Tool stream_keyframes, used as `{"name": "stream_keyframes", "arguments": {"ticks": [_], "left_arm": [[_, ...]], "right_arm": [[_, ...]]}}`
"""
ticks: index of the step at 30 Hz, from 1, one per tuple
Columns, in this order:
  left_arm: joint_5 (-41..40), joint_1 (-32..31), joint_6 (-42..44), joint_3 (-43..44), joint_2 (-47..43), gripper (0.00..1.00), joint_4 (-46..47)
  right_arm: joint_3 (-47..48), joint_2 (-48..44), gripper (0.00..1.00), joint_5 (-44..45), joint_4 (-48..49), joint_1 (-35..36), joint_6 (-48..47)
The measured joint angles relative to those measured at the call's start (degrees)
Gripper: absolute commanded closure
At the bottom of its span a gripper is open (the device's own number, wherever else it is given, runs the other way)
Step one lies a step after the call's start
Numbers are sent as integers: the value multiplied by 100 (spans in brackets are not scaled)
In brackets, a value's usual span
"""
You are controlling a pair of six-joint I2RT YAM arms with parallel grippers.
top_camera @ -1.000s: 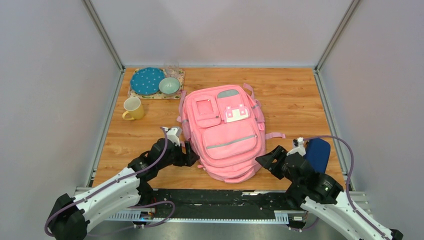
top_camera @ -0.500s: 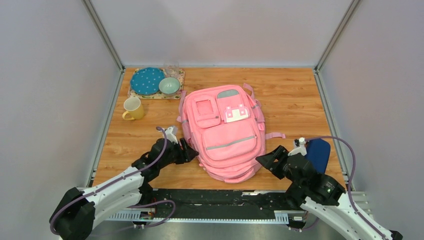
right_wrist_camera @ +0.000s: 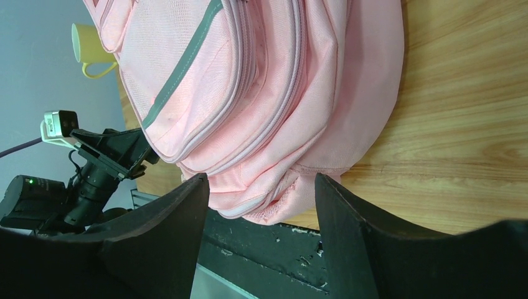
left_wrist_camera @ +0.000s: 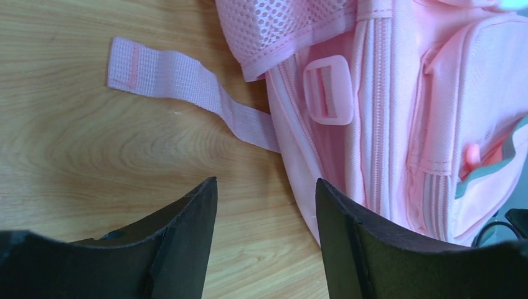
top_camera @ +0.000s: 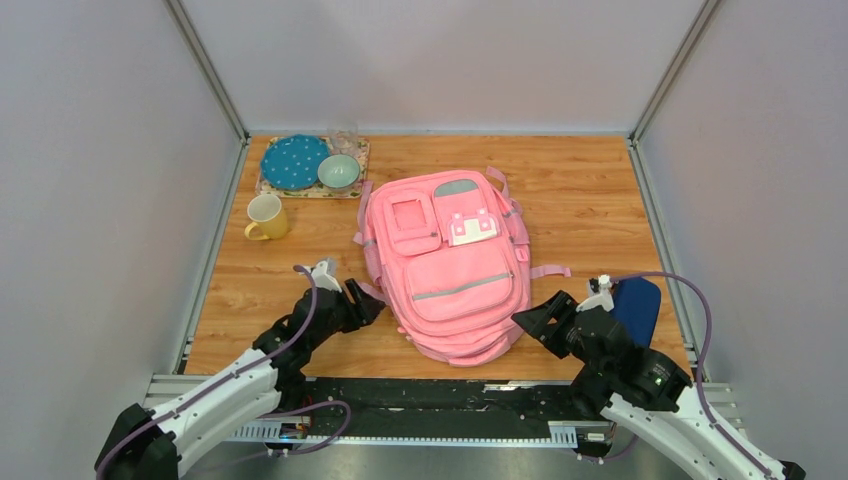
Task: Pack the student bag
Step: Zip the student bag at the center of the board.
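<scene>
The student bag (top_camera: 450, 270) is a pink backpack lying flat in the middle of the table, front pockets up. My left gripper (top_camera: 365, 303) sits open just off its lower left side. In the left wrist view only bare wood lies between the fingers of this gripper (left_wrist_camera: 266, 184); the bag's side (left_wrist_camera: 386, 124), a buckle (left_wrist_camera: 328, 89) and a loose strap (left_wrist_camera: 180, 81) lie ahead. My right gripper (top_camera: 527, 322) is open at the bag's lower right corner. In the right wrist view this gripper (right_wrist_camera: 261, 180) frames the bag's bottom end (right_wrist_camera: 261, 93) without gripping it.
A yellow mug (top_camera: 266, 217) stands at the left. Behind it a mat holds a blue dotted plate (top_camera: 294, 161), a green bowl (top_camera: 339, 171) and a clear glass (top_camera: 343, 138). A dark blue case (top_camera: 637, 305) lies by the right arm.
My left gripper has drawn back to the left, away from the bag's side, and its jaws have narrowed a little. The bag and the right arm have not moved.
</scene>
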Motion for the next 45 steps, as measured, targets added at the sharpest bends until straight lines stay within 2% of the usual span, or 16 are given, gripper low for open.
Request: {"name": "stream_keyframes", "arguments": {"ticks": [10,25,30,33,34,36,39,45], "left_arm": [[96,15,-107,0,1113,32,758],[391,15,-833,-271,1821,33,2221],[660,15,-1029,-225,2527,44,2830],[813,17,-1126,-203,2841,59,3134],[874,15,-1165,-188,2946,73,3228],[968,22,-1241,-120,3099,88,3335],[1158,26,-1261,39,3335,100,3364],[1462,13,-1292,315,3696,100,3475]], "right_arm": [[48,-33,34,-2,-17,0,0],[87,-92,34,-24,-103,0,4],[87,-79,34,-109,-94,0,0],[87,-39,34,-184,-79,0,-2],[87,-13,34,-210,-74,0,-4],[87,37,34,-264,-63,0,-11],[87,151,34,-380,11,0,-42],[127,367,34,-614,111,0,-72]]}}
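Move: The seam cord along the school bag's left side lies some 6 cm to the left hand's right, about 1 cm ahead and 2 cm lower. The pink buckle is about 3 cm ahead and 7 cm right, the mesh side pocket roughly 8 cm ahead and 5 cm right. The loose strap lies about 6 cm ahead, 1 cm right, on the table. From the right hand the seam cord is about 30 cm left, 6 cm ahead and 8 cm below. To the right, in a dipping, uneven sweep of about 7 cm, the left hand goes in against the bag's side just short of the buckle, rolling its left side down some 15 degrees and tipping its fingers lower. On arriving, the fingers shut fully and pinch the thin seam cord. Late on, the open right hand eases a couple of centimetres left and back beside the bag's lower right edge. ##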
